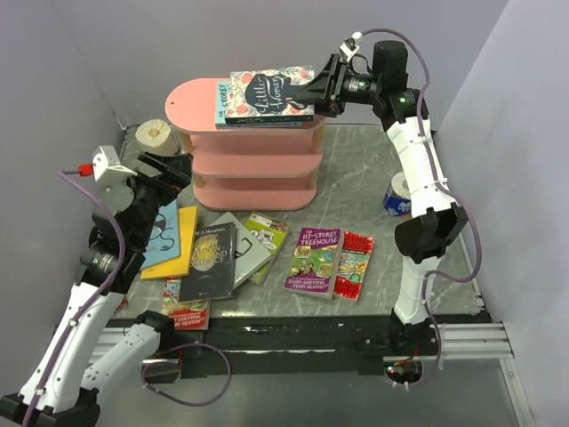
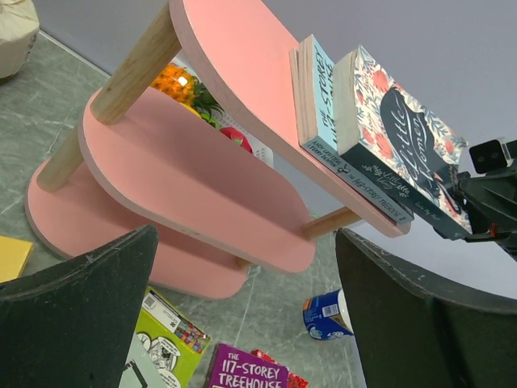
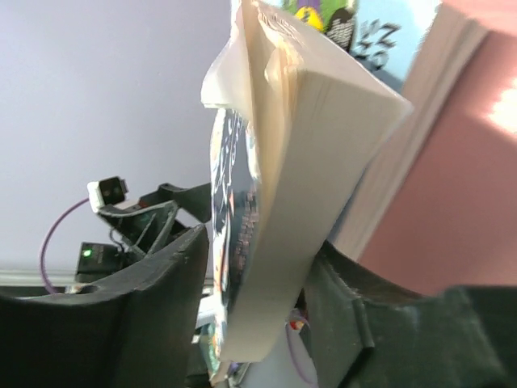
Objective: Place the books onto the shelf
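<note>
A dark floral book (image 1: 267, 93) lies flat on the top board of the pink shelf (image 1: 191, 98), stacked on a light blue-spined book (image 1: 221, 105). My right gripper (image 1: 313, 89) straddles the floral book's right edge, jaws open. In the right wrist view a gap shows between one finger (image 3: 161, 291) and the floral book's cover (image 3: 299, 178). My left gripper (image 1: 164, 169) hangs open and empty over the table's left side. Several books lie on the table: light blue (image 1: 164, 233), yellow (image 1: 184, 238), black with gold (image 1: 209, 258), lime green (image 1: 267, 236), purple (image 1: 314, 261), red (image 1: 354, 264).
A beige paper roll (image 1: 157, 135) stands left of the shelf. A blue-wrapped roll (image 1: 397, 196) lies right of it, beside the right arm. Toy fruits show on the shelf's middle tier (image 2: 194, 97). Walls close in the table on three sides.
</note>
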Action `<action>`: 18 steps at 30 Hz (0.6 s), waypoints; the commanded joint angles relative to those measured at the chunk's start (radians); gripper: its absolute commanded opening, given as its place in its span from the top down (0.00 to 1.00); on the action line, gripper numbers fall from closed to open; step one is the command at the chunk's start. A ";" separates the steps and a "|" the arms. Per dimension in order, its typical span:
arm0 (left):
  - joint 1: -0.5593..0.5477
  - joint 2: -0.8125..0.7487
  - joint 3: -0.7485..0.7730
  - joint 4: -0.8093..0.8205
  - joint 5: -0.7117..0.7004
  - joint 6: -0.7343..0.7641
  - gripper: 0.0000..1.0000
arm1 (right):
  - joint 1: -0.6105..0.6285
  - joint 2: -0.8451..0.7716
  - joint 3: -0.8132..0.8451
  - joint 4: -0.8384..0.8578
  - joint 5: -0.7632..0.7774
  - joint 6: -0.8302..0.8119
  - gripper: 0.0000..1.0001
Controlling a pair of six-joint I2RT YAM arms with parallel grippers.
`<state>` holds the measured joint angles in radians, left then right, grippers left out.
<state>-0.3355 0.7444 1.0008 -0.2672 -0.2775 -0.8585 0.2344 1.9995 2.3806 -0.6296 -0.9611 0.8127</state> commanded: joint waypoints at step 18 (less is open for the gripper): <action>0.001 0.064 0.041 0.069 0.066 0.041 0.02 | -0.011 -0.220 -0.046 -0.177 0.525 -0.277 0.00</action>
<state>-0.3355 0.7967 1.0008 -0.2481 -0.2348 -0.8513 0.2153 1.9289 2.3749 -0.7769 -0.6647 0.6258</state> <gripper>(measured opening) 0.979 0.994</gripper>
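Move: Little Women lies with its middle about 9 cm left of the right hand, level fore and aft and a centimetre lower; its right end is between that hand's already opening fingers. Under it, the 143-Storey Treehouse book is centred some 12 cm left, 1 cm back and 4 cm below the hand, the pink shelf top about 14 cm left, 2 cm back and 6 cm below. From the left hand, Little Women is roughly 15 cm ahead, 20 cm right and 4 cm higher. Little Women's right end is let go as the right fingers finish opening wide around it; meanwhile that hand draws about 4 cm to the right, away from the book, edging 2 cm forward and first sinking slightly, while the wrist swings some 15 degrees clockwise and rolls its left side down. The left hand, open and empty, eases forward, right and a little down. ##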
